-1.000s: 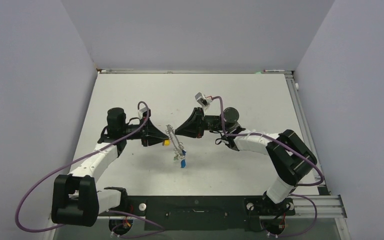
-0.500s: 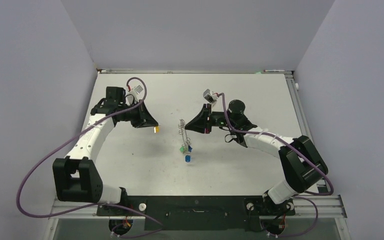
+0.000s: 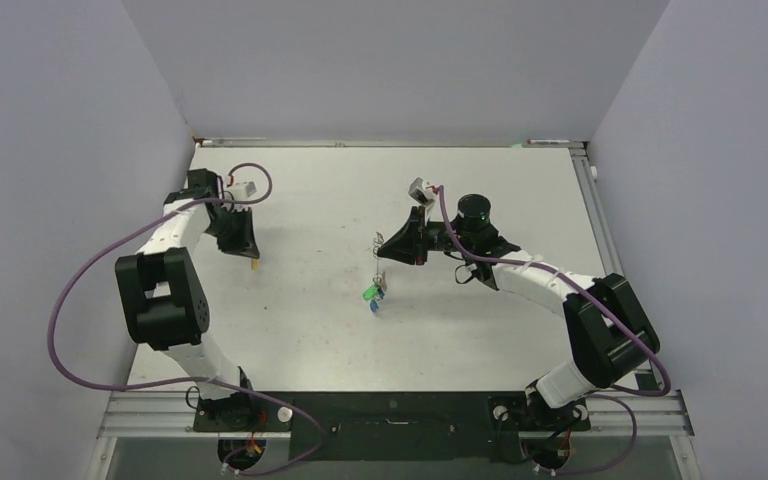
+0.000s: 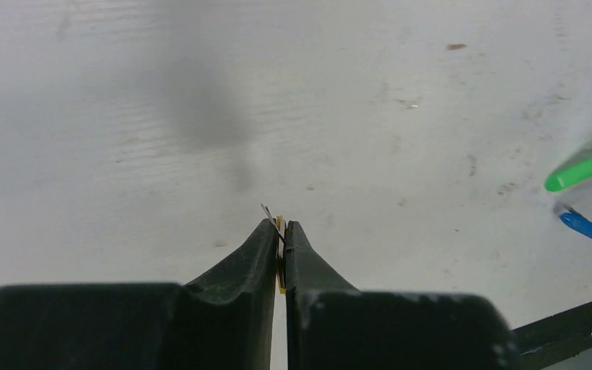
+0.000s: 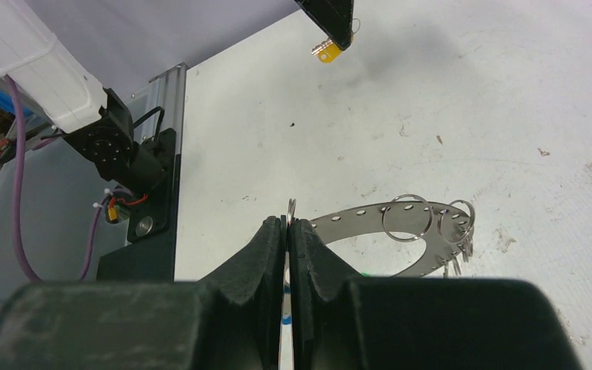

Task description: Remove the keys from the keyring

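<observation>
My left gripper (image 3: 254, 260) is shut on a small yellow key (image 3: 255, 266) at the table's left side, well apart from the keyring. In the left wrist view the yellow key (image 4: 280, 230) shows as a sliver between the closed fingertips (image 4: 268, 235). My right gripper (image 3: 384, 250) is shut on the rim of the keyring (image 5: 370, 216), a flat grey disc with small holes and wire loops (image 5: 406, 217). The ring hangs edge-on above mid-table (image 3: 378, 243). A green key (image 3: 369, 294) and a blue key (image 3: 374, 306) dangle below it.
Purple-grey walls close in the white table (image 3: 290, 330) on three sides, and the left arm is near the left wall. A black rail (image 3: 390, 410) with the arm bases runs along the near edge. An aluminium frame (image 3: 600, 220) borders the right side.
The left gripper has pulled away to the far left with the yellow key, off the keyring. The right gripper has moved slightly right and back, still holding the keyring with the green and blue keys.
</observation>
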### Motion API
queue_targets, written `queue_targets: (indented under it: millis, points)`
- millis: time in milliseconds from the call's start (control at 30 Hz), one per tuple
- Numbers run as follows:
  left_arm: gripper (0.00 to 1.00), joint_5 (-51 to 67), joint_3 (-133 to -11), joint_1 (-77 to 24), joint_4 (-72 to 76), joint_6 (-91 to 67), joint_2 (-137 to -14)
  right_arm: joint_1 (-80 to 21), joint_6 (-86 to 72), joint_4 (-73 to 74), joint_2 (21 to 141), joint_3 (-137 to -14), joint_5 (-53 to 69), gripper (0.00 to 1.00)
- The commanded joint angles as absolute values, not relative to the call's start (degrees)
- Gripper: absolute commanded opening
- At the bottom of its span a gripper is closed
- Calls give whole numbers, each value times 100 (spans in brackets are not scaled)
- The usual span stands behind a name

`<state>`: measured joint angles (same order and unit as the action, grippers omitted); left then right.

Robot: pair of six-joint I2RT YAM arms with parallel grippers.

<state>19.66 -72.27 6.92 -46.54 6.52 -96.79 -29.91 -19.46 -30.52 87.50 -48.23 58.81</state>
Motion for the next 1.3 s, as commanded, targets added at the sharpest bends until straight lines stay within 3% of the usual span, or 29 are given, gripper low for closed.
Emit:
queue_targets:
  millis: [0, 367, 467, 533, 833, 933, 1133, 1267]
  points:
    - [0, 1876, -7556, 1287, -4875, 1480, -10295, -2953, -1665, -3139, 8443, -5108, 5837, 5]
    - [5, 1478, -7446, 1433, -4499, 1720, -10622, -2962, -1753, -3189, 8506, -5124, 5836, 5]
    - [26, 1457, -7449, 1434, -4489, 1713, -10635, -2962, -1788, -3217, 8503, -5124, 5836, 5]
    - [33, 1460, -7449, 1434, -4489, 1714, -10606, -2962, -1810, -3229, 8521, -5132, 5836, 5]
    - [50, 1596, -7593, 1371, -4595, 1730, -10467, -2962, -1859, -3287, 8559, -5121, 5811, 5]
    - [60, 1492, -7566, 1231, -4550, 1764, -10248, -2934, -1871, -3232, 8555, -5137, 5749, 5]
    - [100, 1353, -7600, 839, -4574, 1828, -9756, -2599, -1696, -2684, 8439, -5242, 5831, 5]
    - [96, 1354, -7636, 616, -4631, 1828, -9589, -2268, -1050, -1522, 8223, -5568, 5950, 5]
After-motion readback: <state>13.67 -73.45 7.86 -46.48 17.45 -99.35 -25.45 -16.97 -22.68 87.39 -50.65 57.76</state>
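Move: The left hand holds the small ring with the yellow tag and loose key just below its fingertips. The bare table spot for them is about 6 cm to its left, 1 cm back and 7 cm below; a dark speck lies roughly 8 cm nearer the base and 5 cm right of that spot. From the right hand, the spot lies some 34 cm left, 6 cm ahead and 19 cm below; the keyring hangs from its fingers, its middle about 4 cm below, 2 cm left and 1 cm ahead. Leftward and down, the left hand carries the yellow-tagged key about 6 cm across and 5 cm down to the bare table. It stays there while the fingers open and let go, then rises some 4 cm and drifts about 3 cm back right, fingers wide open. The right hand keeps its pinch on the keyring and, late on, draws it about 3 cm forward and to the right. ##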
